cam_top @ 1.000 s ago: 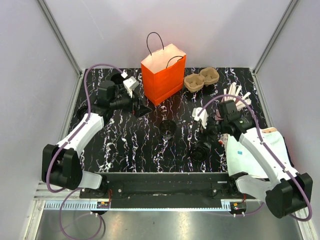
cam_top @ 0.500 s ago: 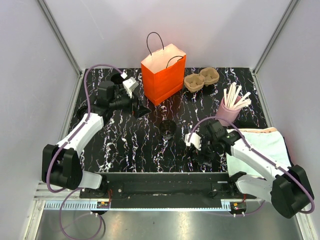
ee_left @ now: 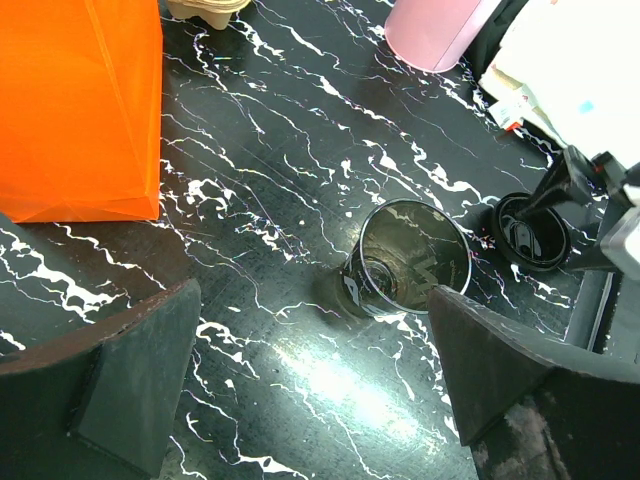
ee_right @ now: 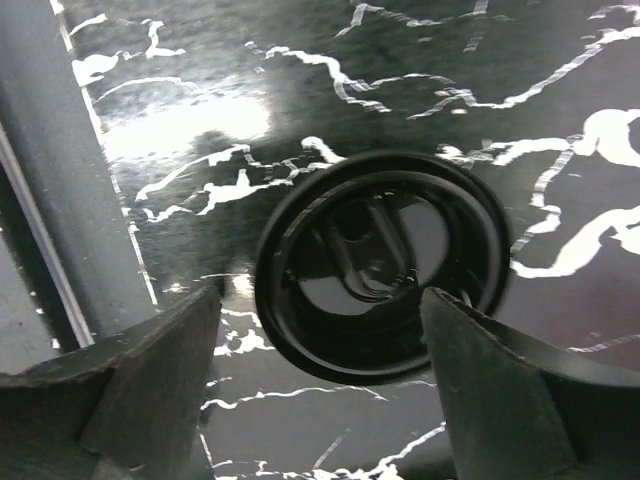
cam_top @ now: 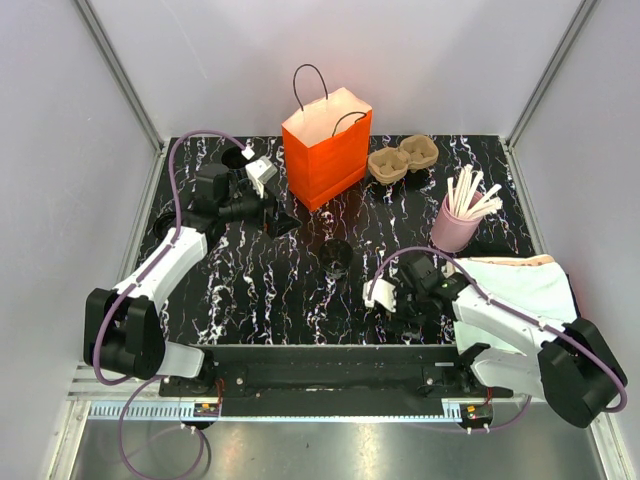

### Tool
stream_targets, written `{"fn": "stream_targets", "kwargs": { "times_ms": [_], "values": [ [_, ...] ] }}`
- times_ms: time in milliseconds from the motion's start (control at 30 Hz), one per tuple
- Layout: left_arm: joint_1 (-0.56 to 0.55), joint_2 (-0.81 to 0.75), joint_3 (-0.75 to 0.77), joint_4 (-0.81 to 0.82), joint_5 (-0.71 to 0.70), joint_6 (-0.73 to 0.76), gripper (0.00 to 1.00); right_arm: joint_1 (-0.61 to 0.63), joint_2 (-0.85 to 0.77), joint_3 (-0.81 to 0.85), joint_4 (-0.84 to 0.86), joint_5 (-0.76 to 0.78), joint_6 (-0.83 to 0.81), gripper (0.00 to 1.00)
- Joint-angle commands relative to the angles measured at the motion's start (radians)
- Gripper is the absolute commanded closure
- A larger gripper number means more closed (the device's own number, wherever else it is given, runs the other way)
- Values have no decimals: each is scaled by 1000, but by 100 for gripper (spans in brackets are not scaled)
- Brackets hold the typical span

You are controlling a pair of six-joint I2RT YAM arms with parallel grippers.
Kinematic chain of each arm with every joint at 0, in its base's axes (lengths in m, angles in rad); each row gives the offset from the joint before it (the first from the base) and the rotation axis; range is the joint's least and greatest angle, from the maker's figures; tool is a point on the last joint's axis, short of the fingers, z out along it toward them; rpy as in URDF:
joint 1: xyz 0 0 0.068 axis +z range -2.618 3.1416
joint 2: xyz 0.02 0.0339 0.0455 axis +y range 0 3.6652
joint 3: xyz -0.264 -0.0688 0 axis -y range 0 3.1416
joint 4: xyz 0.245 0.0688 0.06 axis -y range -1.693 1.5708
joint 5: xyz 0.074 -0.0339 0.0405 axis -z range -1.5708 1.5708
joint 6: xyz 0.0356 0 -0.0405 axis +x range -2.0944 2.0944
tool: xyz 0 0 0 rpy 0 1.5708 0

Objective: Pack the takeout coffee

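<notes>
The black coffee cup [cam_top: 336,257] stands open, without its lid, mid-table; in the left wrist view the cup [ee_left: 405,258] is ahead of my fingers. Its round black lid [ee_right: 380,265] lies upside down on the table, apart from the cup, also seen in the left wrist view [ee_left: 531,231]. My right gripper [ee_right: 320,300] is open and low over the lid, one finger on each side, not touching; from above the gripper [cam_top: 405,312] hides the lid. My left gripper [cam_top: 283,222] is open and empty between the cup and the orange paper bag [cam_top: 325,150].
The brown pulp two-cup tray [cam_top: 403,158] sits right of the bag. A pink cup with white sticks [cam_top: 455,225] stands at the right, with a white cloth [cam_top: 520,285] in front of it. The table's near edge is just in front of the right gripper.
My right arm has swung back toward the near edge and lowered its open gripper over the lid. The left arm, cup and bag have not moved.
</notes>
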Motion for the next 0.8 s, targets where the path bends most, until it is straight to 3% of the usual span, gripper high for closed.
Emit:
{"fn": "stream_targets", "kwargs": {
  "times_ms": [0,67,100,200,433,633,767],
  "values": [
    [8,-23,0,25,-18,13,1,34,-1,-5,54,20,21,19],
    [8,-21,0,25,-16,13,1,39,-12,-5,55,23,24,26],
    [10,-21,2,25,-18,13,1,40,-18,-5,54,23,24,37],
    [13,-20,2,25,-15,11,1,43,-32,-12,58,24,28,58],
    [13,-26,8,24,-9,11,1,45,-55,-10,64,23,34,94],
    [13,-30,28,-4,24,32,1,45,-113,88,-6,3,44,98],
    [5,-30,95,-97,74,168,1,45,-154,276,-90,-60,93,100]
  ]
}}
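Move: The black lid lies flat right under the right fingers, its middle about 2 cm ahead of and 1 cm left of that hand and 1 cm lower, so the gripper spans its near rim. From this hand the clear cup stands some 14 cm ahead and 14 cm left, the pink straw cup about 17 cm ahead and 10 cm right. From the left hand the lid is roughly 16 cm back, 21 cm right and 19 cm down. Staying low over the table, the right hand first closes its almost fully open fingers to nearly shut, pinching the lid's near rim, one finger inside the lid and one outside. It then rises with growing speed, some 5 cm in all, edging about 2 cm to its left and tilting only slightly. ##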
